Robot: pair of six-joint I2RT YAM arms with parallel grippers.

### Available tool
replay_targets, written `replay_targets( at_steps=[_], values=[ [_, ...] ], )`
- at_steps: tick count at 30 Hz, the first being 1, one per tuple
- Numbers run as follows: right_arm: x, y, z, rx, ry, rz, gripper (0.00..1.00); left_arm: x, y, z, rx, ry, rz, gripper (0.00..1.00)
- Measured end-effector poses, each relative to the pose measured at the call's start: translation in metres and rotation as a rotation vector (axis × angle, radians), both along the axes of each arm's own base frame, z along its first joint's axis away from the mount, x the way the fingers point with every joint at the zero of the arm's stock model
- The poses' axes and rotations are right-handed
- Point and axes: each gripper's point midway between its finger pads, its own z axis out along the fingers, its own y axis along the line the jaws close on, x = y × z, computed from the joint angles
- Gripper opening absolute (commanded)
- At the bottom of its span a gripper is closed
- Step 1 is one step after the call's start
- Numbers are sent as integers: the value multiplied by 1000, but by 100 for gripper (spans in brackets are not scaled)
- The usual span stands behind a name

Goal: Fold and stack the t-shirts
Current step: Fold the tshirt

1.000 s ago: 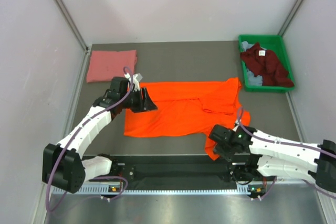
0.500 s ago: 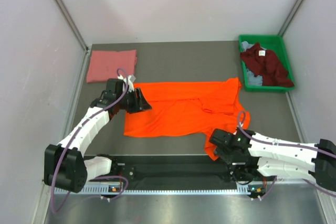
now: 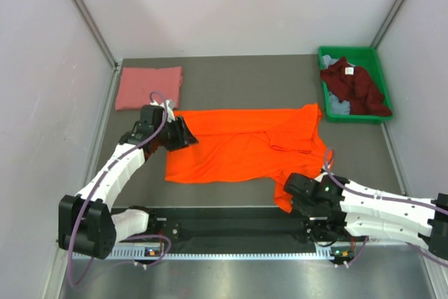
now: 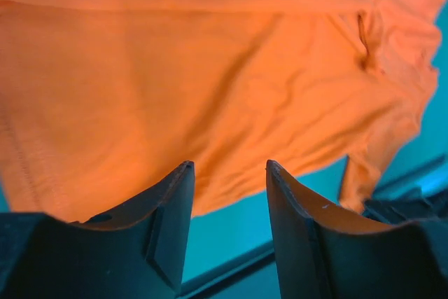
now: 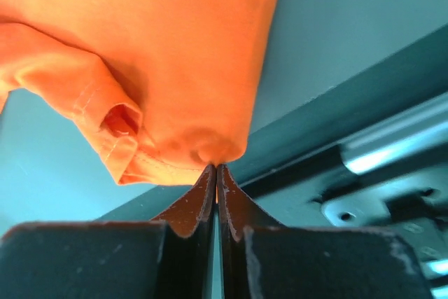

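Note:
The bright orange t-shirt [image 3: 241, 146] lies spread flat across the middle of the table. My left gripper [image 3: 186, 133] hovers open over its upper left edge, with nothing between the fingers [image 4: 227, 166] and orange cloth [image 4: 210, 75] beyond them. My right gripper [image 3: 289, 197] is at the shirt's near right corner. It is shut [image 5: 215, 167], pinching a bunched edge of the orange cloth [image 5: 182, 47] at its tips. A salmon pink t-shirt [image 3: 148, 87] lies folded at the back left. The dark maroon t-shirt [image 3: 353, 82] lies on a pale blue-grey one [image 3: 339, 106] in the bin.
The green plastic bin [image 3: 348, 52] stands at the back right corner. Grey walls close in the table on three sides. The black base rail [image 3: 231, 227] runs along the near edge, just in front of the right gripper.
My right gripper has gone from open to shut on the orange shirt's near right corner. My left gripper has drifted slightly left along the shirt's upper left edge.

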Motion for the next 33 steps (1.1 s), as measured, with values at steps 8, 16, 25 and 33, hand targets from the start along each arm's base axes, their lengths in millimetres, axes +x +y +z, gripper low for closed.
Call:
replay_targets(
  at_steps=[8, 16, 25, 33],
  values=[
    [12, -14, 31, -50, -98, 47, 0, 4, 5, 12, -6, -43, 29, 52],
    [18, -24, 35, -179, -111, 112, 0, -11, -28, 14, -115, -5, -121, 52],
    [24, -19, 46, -123, -177, 155, 0, -65, -144, 21, -266, -14, -499, 50],
    [25, -17, 53, -50, -232, 173, 0, -84, -216, -18, -300, 63, -645, 48]
  ],
)
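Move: The sleeve, its end already pinched in the right fingers, has its middle roughly 5 cm ahead and 5 cm to the left of that hand, at about its height. From the empty left hand the sleeve lies some 33 cm right, 14 cm back and 11 cm below. The body of the orange shirt spreads with its middle about 20 cm right, 4 cm ahead and 12 cm below the left hand, or 23 cm ahead and 18 cm left of the right. Sweeping rightward over the shirt, after a brief small waver, the empty left hand travels some 22 cm right and 8 cm back towards the sleeve, turning about 35 degrees clockwise and starting to sink late on, fingers staying half open. Meanwhile the right hand keeps its pinch on the sleeve end, lifting it about 5 cm and easing slightly forward, its fingertips tilting forward. ##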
